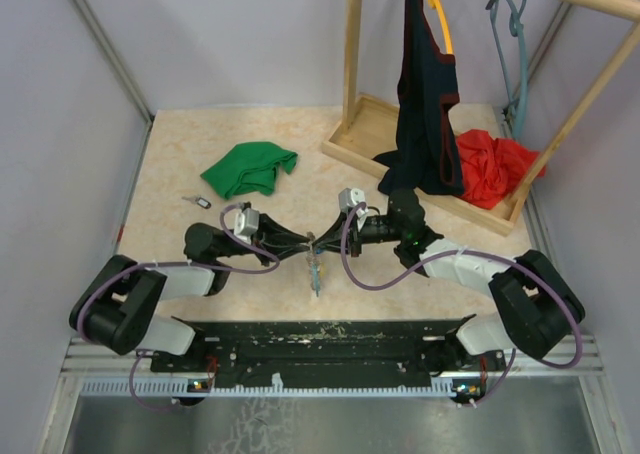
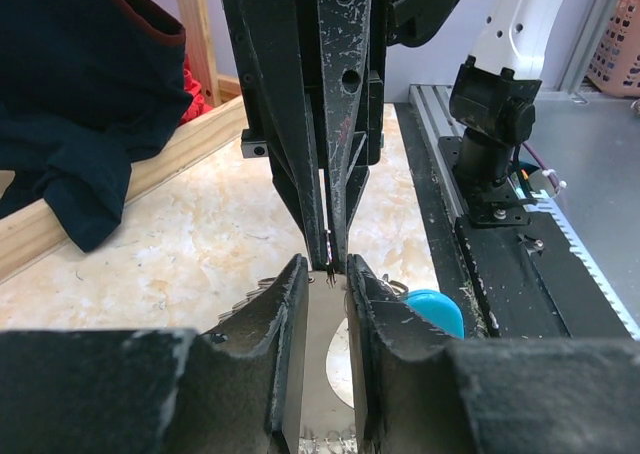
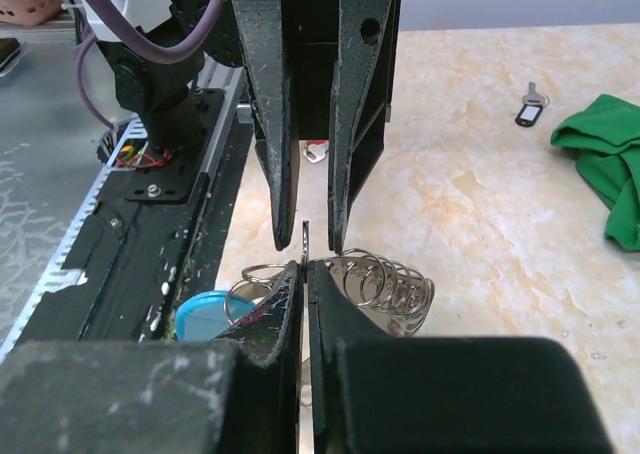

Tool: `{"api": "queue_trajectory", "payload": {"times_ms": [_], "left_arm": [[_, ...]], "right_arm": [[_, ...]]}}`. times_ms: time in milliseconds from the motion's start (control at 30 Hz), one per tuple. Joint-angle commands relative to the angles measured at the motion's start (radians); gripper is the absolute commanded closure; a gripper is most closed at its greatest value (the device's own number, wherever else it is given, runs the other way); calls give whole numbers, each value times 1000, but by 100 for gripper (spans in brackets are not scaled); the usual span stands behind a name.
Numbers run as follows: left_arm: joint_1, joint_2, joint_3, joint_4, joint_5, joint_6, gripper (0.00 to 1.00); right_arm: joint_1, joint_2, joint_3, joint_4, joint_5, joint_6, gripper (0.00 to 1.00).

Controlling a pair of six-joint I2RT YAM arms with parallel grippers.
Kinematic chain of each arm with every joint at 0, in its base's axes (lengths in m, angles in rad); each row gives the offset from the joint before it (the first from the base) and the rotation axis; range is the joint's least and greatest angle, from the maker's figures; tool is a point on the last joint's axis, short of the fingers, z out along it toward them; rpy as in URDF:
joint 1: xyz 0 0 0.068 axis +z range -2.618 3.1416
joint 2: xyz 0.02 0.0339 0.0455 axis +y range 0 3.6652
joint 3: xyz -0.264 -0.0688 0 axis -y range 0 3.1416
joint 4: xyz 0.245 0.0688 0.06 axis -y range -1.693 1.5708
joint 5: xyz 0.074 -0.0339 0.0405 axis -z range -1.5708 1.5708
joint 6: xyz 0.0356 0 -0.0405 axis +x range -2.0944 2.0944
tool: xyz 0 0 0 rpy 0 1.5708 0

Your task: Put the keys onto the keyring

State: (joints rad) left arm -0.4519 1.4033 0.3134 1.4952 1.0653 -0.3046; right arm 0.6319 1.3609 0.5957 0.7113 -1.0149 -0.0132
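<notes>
Both grippers meet over the middle of the table, with the keyring (image 1: 316,274) between them; its bundle hangs just below. My left gripper (image 2: 325,266) is part open, its fingertips apart. My right gripper (image 3: 305,266) is shut on a thin metal edge that stands up between the left fingertips. A coil of silvery rings (image 3: 385,279) and a light blue tag (image 3: 205,312) hang beside the fingers. One small key with a dark head (image 1: 197,202) lies alone on the table at the left, also seen in the right wrist view (image 3: 530,104).
A green cloth (image 1: 250,167) lies at the back left, close to the loose key. A wooden rack (image 1: 360,139) at the back right carries a dark garment (image 1: 425,104) and a teal hanger (image 1: 515,64), with a red cloth (image 1: 495,164) on its base. The black mounting rail (image 1: 320,339) runs along the near edge.
</notes>
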Motion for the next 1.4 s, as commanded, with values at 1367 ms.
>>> {"api": "queue_trajectory", "payload": {"times_ms": [1367], "left_arm": [[-19, -335, 32, -744, -306, 349, 100]], "right_arm": [[-5, -110, 138, -386, 179, -194, 71]]}}
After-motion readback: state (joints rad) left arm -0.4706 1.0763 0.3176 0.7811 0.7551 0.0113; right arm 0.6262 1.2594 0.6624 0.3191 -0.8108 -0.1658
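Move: Right fingers hold the keyring's thin wire. For the left gripper, open around it, that wire is roughly 1 cm to the right and 1 cm lower, level fore and aft; from the right gripper it lies about 1 cm to the left, at its height. From the left gripper, the blue key hangs about 1 cm right, 2 cm back and 3 cm below, and the cyan disc about 3 cm back and 9 cm below, straight under sideways. Sink the left gripper about 1 cm onto the wire standing out of the right fingers and shut it there while the right keeps its grip. Then open the right fingers partway to release the wire. Carry the keyring forward some 3 cm and to the left, turning the left wrist nearly 20 degrees counter-clockwise; ease the right gripper forward, right and slightly down, turning it slightly clockwise. ##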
